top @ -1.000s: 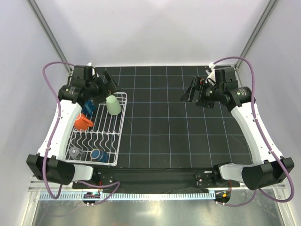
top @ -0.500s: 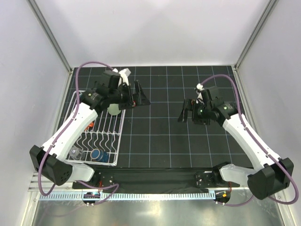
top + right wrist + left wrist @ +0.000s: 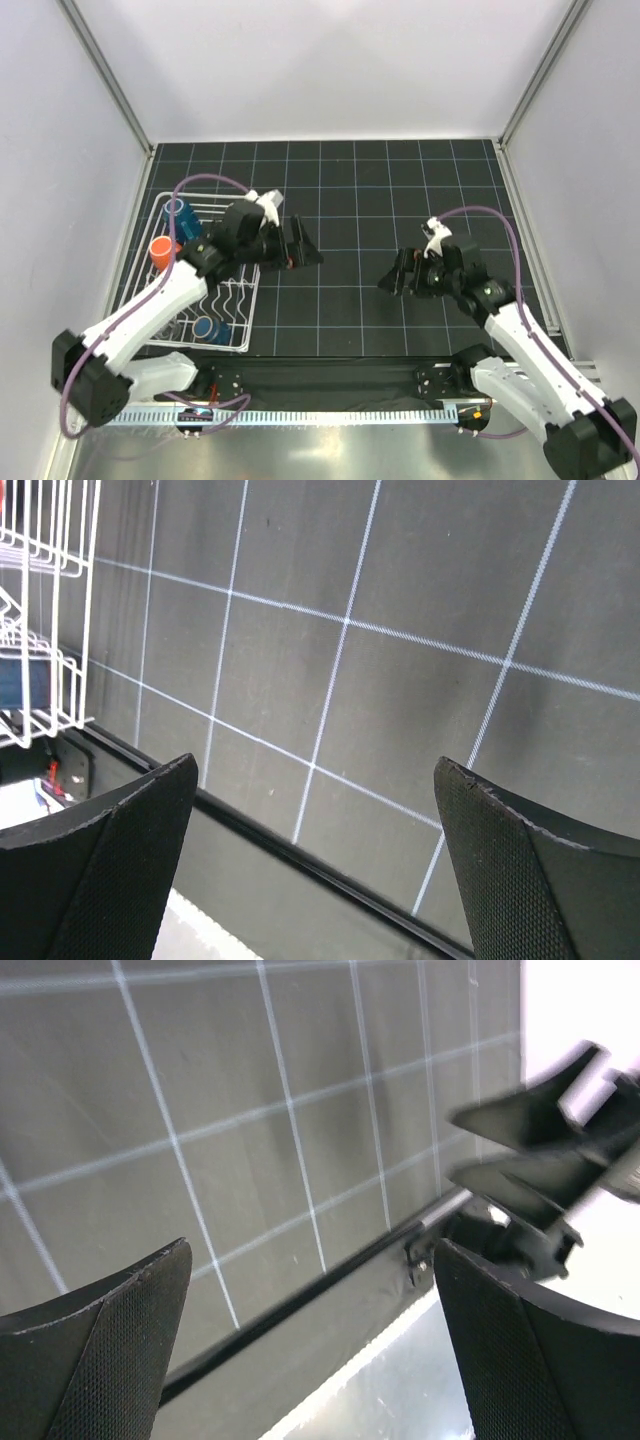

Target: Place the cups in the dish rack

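The white wire dish rack (image 3: 252,300) lies at the left of the black gridded mat. An orange mug (image 3: 159,250) and a blue mug (image 3: 181,212) sit in its far end, and a smaller dark blue mug (image 3: 210,328) in its near end. My left arm reaches across the rack and hides its middle. Just past the rack's right edge, my left gripper (image 3: 305,244) (image 3: 310,1250) stands open over bare mat with nothing in it. My right gripper (image 3: 394,276) (image 3: 315,763) is open and empty too, over the mat right of centre, facing the left one.
The right wrist view shows the rack's corner (image 3: 50,600) at upper left, with something dark blue behind the wires. The mat's near edge and a metal strip (image 3: 400,1390) lie below both grippers. The other arm's fingers (image 3: 540,1150) show in the left wrist view.
The left gripper has swung off the rack's far end to the mat beside it, nearer the front. The right arm has drawn back toward the near edge. The pale green tumbler is now hidden.
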You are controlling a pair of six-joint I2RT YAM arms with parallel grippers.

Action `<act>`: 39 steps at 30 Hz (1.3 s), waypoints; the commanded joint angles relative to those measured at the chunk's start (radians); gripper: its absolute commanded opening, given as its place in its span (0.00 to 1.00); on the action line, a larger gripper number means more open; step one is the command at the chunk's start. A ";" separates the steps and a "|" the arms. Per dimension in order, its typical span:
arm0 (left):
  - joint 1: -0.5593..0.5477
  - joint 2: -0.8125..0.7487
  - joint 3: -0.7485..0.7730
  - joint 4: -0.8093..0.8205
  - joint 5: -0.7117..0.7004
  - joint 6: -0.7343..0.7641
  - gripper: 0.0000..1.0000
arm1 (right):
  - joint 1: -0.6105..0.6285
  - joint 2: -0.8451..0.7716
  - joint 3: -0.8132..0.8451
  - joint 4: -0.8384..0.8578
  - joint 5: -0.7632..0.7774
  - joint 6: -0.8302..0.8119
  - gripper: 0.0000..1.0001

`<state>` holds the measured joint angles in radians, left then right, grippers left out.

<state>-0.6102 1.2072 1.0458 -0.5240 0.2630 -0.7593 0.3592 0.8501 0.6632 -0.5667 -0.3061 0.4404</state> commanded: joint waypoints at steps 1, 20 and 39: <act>-0.020 -0.178 -0.139 0.228 -0.018 -0.064 1.00 | 0.007 -0.137 -0.154 0.223 -0.047 0.017 1.00; -0.020 -1.015 -0.892 0.825 0.119 -0.353 1.00 | 0.009 -0.933 -0.821 0.720 -0.084 0.414 1.00; -0.022 -1.238 -1.132 0.964 0.114 -0.494 1.00 | 0.011 -1.011 -0.815 0.409 0.144 0.403 1.00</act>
<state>-0.6327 0.0090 0.0437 0.4496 0.3771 -1.2747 0.3645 0.0063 0.0406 -0.1173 -0.2005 0.8333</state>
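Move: No cup is being gone for: the green cup, in the rack behind the left arm, lies about 8 cm ahead of the empty left hand, 15 cm left and 13 cm lower. The blue mug stands some 15 cm left of the green cup, level with it; the orange mug about 18 cm left of the green cup and 9 cm nearer the base. From the empty right hand the green cup is roughly 14 cm ahead, 37 cm left and 6 cm lower. The left hand draws back some 13 cm towards its base and away from the green cup, rising about 7 cm and easing left, while its wrist swings the open fingers up by some 65 degrees, from slanting down to pointing above level. The right hand folds in too, backing off and dipping slightly, then lifting and coming forward and down to nearly where it began, its open fingers tipped up to almost level; both hands stay empty, clear of the cups. ##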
